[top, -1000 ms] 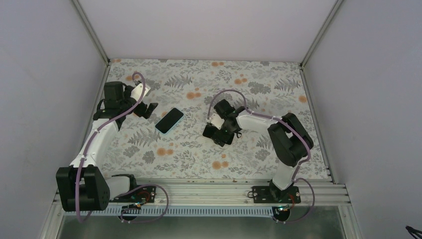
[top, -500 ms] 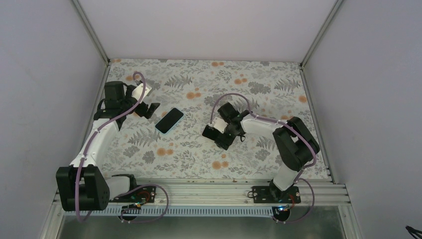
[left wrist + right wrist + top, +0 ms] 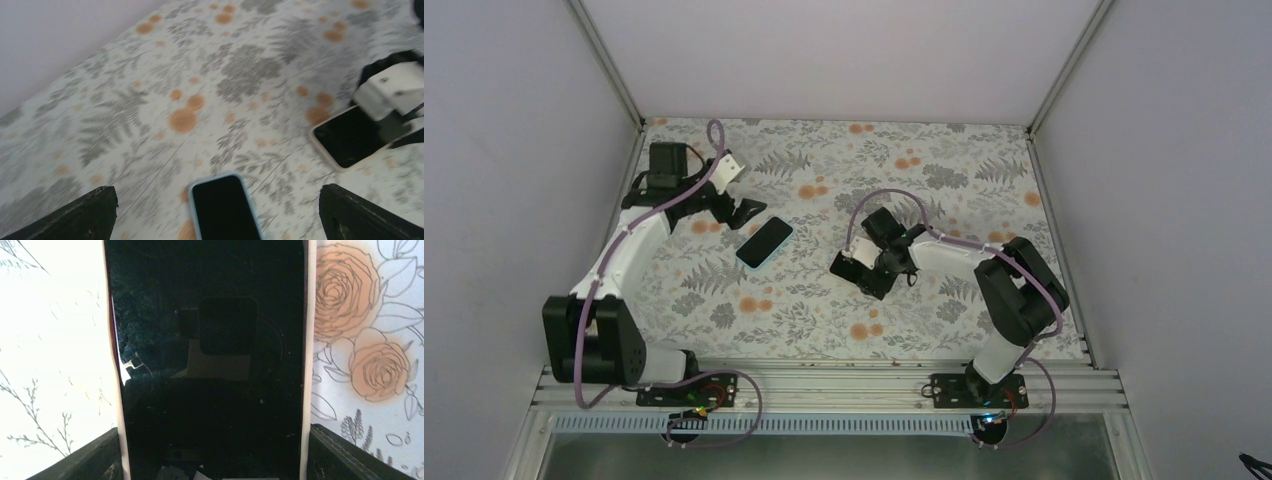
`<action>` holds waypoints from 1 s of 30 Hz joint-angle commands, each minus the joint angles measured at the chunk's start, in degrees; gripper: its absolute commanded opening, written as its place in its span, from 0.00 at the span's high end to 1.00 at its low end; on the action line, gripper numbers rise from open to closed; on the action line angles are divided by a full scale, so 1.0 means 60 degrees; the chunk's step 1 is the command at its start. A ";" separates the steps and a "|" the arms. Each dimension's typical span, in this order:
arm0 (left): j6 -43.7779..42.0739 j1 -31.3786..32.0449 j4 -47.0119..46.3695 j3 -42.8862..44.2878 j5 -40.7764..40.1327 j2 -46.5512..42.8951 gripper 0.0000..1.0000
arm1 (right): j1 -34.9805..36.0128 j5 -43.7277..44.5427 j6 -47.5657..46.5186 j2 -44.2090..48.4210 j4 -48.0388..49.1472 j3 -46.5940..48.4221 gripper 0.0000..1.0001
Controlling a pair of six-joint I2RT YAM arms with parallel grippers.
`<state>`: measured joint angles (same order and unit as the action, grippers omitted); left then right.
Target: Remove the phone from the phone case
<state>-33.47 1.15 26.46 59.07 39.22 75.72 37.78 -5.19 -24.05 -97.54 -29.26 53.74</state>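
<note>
A black-screened phone (image 3: 210, 355) in a pale beige phone case (image 3: 309, 340) lies flat on the floral cloth. My right gripper (image 3: 212, 455) is low over it, with one finger against each long side of the case. In the top view that gripper (image 3: 864, 270) hides part of the phone. The left wrist view shows this phone (image 3: 350, 136) at the right. A second phone in a light blue case (image 3: 764, 242) lies left of centre. My left gripper (image 3: 746, 210) hangs open just behind it, and the blue-cased phone (image 3: 225, 210) shows between its wide-apart fingers.
The floral cloth (image 3: 824, 320) covers the table. Grey walls close in the left, back and right sides. A metal rail (image 3: 824, 385) with both arm bases runs along the near edge.
My left arm has swung right and turned its wrist toward the blue-cased phone. The right gripper's fingers have narrowed onto the sides of the beige case.
</note>
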 commanded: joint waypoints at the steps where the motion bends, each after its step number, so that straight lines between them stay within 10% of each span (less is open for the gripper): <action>1: -0.0350 0.0573 0.1452 0.1110 0.1699 0.1148 0.00 | 0.0014 0.0786 -0.0346 0.0772 0.0121 -0.0154 0.26; 30: 0.0679 0.2140 0.4182 0.6060 0.4306 0.6955 0.00 | 0.0983 0.2328 -0.0854 0.0746 0.2148 0.2366 0.28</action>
<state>-31.24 13.58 50.41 91.92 63.24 115.92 42.11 6.92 -28.03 -91.72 -20.82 64.62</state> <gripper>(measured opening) 0.999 0.810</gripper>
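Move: Lying roughly 25 cm to the left hand's right, 8 cm back and 20 cm below is the phone case with its phone. The right hand already grips it near one end; its middle is about 3 cm left and 2 cm ahead of that hand. The open left gripper sits some 28 cm left, 9 cm ahead and 20 cm above the right hand. A blue-edged phone rests 21 cm under the left hand, 2 cm ahead and 3 cm right. Lifting the phone case, the right hand rises about 12 cm while going forward and then left towards the left gripper. It keeps its pinch on the case's sides and tilts the free end up. The left hand sweeps some 13 cm right and sinks, wide open, turning clockwise until its fingers point right at that end. ##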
